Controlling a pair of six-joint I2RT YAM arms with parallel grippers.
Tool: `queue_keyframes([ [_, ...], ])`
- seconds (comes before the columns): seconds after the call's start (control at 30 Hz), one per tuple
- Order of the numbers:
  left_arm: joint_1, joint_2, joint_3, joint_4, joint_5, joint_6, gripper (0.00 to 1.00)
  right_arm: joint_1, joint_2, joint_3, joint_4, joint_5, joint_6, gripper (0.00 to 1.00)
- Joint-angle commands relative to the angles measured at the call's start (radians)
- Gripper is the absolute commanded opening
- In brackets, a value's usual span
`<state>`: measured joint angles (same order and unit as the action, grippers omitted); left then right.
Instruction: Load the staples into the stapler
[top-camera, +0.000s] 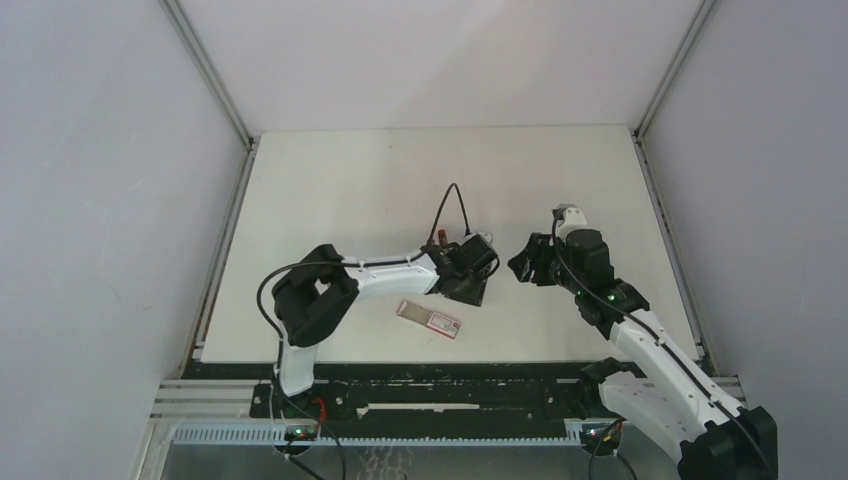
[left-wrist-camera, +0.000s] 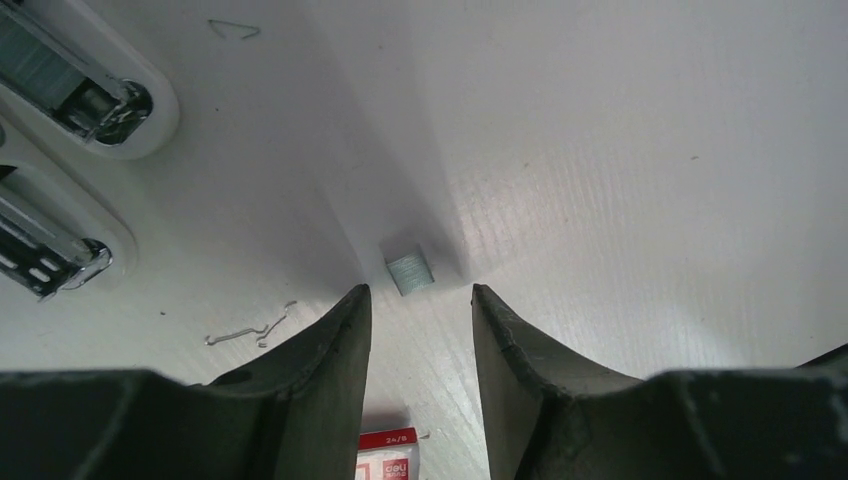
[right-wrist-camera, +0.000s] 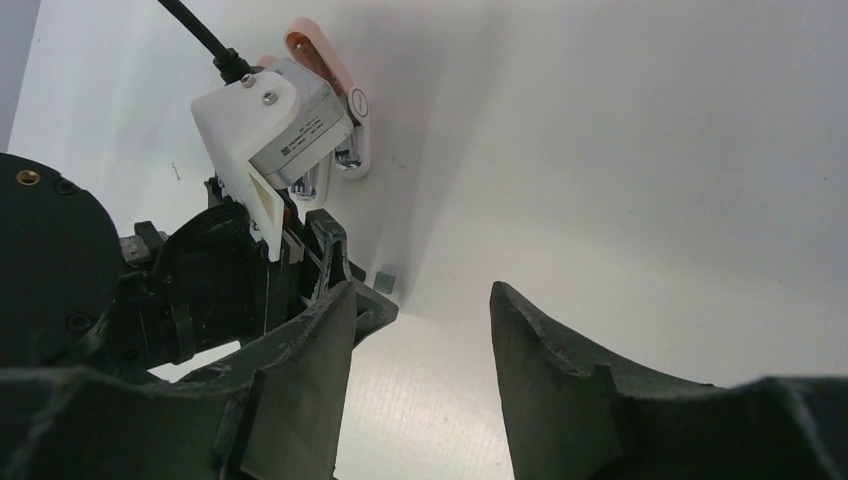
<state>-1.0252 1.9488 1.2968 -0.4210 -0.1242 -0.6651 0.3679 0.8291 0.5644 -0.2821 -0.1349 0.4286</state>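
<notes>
The stapler lies opened at the top left of the left wrist view, its white halves showing metal channels. In the right wrist view the stapler's pink and white end peeks out behind the left wrist camera. A short grey strip of staples rests on the table just beyond my left gripper, which is open and not touching it. The red-and-white staples pack lies nearer the arms. My right gripper hovers open and empty to the right of the left gripper.
Loose bent staples lie on the white table left of my left fingers, and another bent staple lies farther out. The left wrist camera housing and its black cable stand close to my right gripper.
</notes>
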Motion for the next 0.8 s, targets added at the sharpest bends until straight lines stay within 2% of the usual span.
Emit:
queue_keyframes([
  [0.0, -0.004, -0.009, -0.005, 0.057, 0.061, 0.016, 0.46, -0.001, 0.011, -0.001, 0.031, 0.012, 0.014, 0.51],
  [0.23, -0.004, -0.023, -0.042, 0.129, 0.130, -0.002, 0.47, 0.006, 0.032, -0.001, 0.032, 0.026, 0.025, 0.51],
  [0.37, 0.000, -0.093, -0.095, 0.159, 0.089, -0.030, 0.48, 0.015, 0.064, -0.001, 0.040, 0.031, 0.031, 0.51],
  [0.6, 0.105, -0.402, -0.280, 0.223, 0.054, 0.012, 0.62, 0.095, 0.159, 0.017, 0.081, -0.002, -0.036, 0.51],
  [0.77, 0.268, -0.657, -0.327, 0.107, 0.125, 0.115, 0.73, 0.219, 0.318, 0.110, 0.025, 0.103, -0.095, 0.49],
])
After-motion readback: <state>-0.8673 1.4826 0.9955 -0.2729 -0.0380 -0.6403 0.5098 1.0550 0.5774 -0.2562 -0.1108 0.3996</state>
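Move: The staple block lies on the table about 1 cm below the left hand, practically straight under it. From that hand the right stapler lies some 9 cm ahead and 7 cm left, the left stapler 8 cm ahead and 10 cm left, and the staple box 5 cm back and 10 cm left, all about at block height. From the right hand the block lies about 10 cm left, 2 cm back and 13 cm down. Clear the left gripper from the staple block: ease it about 2 cm right, low over the table, then reverse and sweep up some 9 cm and left 8 cm, slightly forward, spreading the already open fingers wider. Meanwhile sink the right gripper about 5 cm and bring it 3 cm left towards the block, tipping its fingers further down and keeping them half open. ##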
